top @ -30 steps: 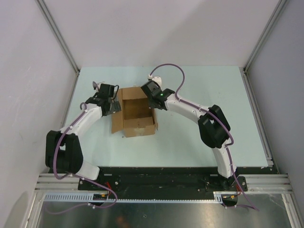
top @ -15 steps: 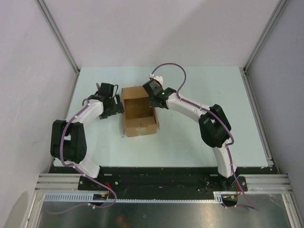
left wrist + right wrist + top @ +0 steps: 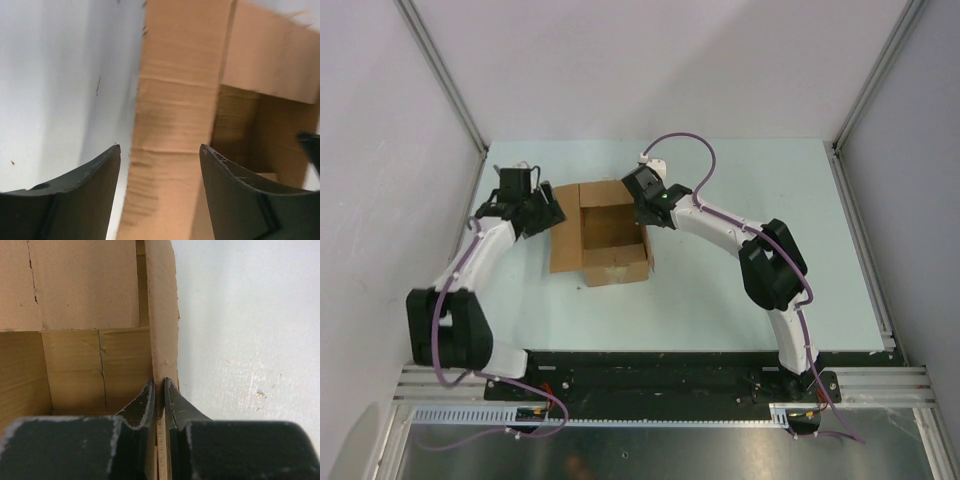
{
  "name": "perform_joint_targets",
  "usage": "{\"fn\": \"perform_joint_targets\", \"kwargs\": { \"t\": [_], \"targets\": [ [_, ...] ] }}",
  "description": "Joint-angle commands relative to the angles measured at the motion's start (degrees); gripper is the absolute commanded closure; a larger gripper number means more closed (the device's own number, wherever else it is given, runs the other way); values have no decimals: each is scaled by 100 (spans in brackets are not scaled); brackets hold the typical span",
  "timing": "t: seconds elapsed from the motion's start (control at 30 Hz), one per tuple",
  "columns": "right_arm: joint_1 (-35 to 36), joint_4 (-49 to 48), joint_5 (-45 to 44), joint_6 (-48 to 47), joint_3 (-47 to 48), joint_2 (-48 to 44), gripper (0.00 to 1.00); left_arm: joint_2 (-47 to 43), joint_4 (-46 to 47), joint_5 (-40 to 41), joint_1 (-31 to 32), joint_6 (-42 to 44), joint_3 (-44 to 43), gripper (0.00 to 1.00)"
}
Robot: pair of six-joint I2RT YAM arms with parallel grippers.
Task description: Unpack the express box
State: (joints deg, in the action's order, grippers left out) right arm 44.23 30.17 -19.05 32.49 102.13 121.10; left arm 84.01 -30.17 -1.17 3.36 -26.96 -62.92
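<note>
The express box (image 3: 610,232) stands open-topped at the middle of the table, brown cardboard, its left flap (image 3: 565,240) spread out flat to the left. My left gripper (image 3: 546,213) hovers at the far end of that flap. In the left wrist view it (image 3: 160,146) is open, with the flap (image 3: 175,100) seen between the two dark fingers (image 3: 85,190) but not pinched. My right gripper (image 3: 642,216) sits at the box's far right corner. In the right wrist view it (image 3: 159,382) is shut on the thin edge of the box wall (image 3: 162,315). The box's inside (image 3: 75,365) shows only bare cardboard.
The pale table (image 3: 740,290) is fenced by grey side walls and slanted aluminium posts (image 3: 440,80). A purple cable (image 3: 680,140) loops above the right arm. The arm bases sit on the black rail (image 3: 650,375) at the near edge.
My left gripper has risen a little and narrowed somewhat. The box's left flap, upright half a second ago, lies spread out flat. The right gripper has kept its pinch.
</note>
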Motion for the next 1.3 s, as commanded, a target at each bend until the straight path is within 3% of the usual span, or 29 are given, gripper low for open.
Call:
{"fn": "perform_joint_targets", "kwargs": {
  "t": [0.0, 0.27, 0.47, 0.87, 0.93, 0.97, 1.03, 1.07, 1.2, 1.27],
  "targets": [
    [-19, -47, 217, 355, -132, 116, 100, -745, 266, 73, 25, 165, -344, 31],
    [-81, -47, 270, 416, -158, 151, 100, -957, 468, -278, 332, 209, -239, 31],
    [-90, -64, 384, 433, -193, 142, 100, -395, 513, 63, 604, 148, -116, 25],
    [-169, -196, 569, 495, -158, 230, 100, 625, 512, -138, 702, 50, 201, 28],
    [-169, -205, 630, 478, -167, 247, 100, 888, 460, -392, 702, 103, 79, 33],
    [-160, -196, 648, 469, -167, 239, 100, 959, 434, -489, 702, 95, 43, 44],
    [-151, -205, 631, 373, -167, 230, 100, 1021, 425, -647, 702, 103, -27, 53],
    [-134, -222, 570, 294, -158, 178, 100, 1030, 425, -674, 702, 103, -54, 62],
    [-107, -468, 402, -207, -184, -68, 100, 925, 416, -595, 702, 305, -186, 79],
    [-116, -547, 367, -514, -105, -156, 81, 855, 416, -586, 702, 410, -247, 89]
  ]
}}
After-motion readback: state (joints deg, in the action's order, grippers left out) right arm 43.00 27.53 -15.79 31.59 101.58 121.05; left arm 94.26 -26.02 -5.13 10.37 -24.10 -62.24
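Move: The express box's left rim runs about 6 cm to the right of the left hand, level with it fore and aft and some 4 cm lower. The left flap reaches out from that rim, its middle about 3 cm to the hand's right and just below. The far flap lies roughly 10 cm right and 6 cm ahead, the near flap some 12 cm right and 7 cm back. From the right hand the left rim is about 15 cm to the left, 1 cm back and near its height. The box's left flap and side wall are taken between the left fingers: the left hand rises about 8 cm with fingers wide and tips up, crosses right over the rim's line, then drops some 14 cm astride the wall, edging further right as the wrist turns slightly clockwise and the fingers close to pinch it. The right hand keeps its grip on the right wall. ##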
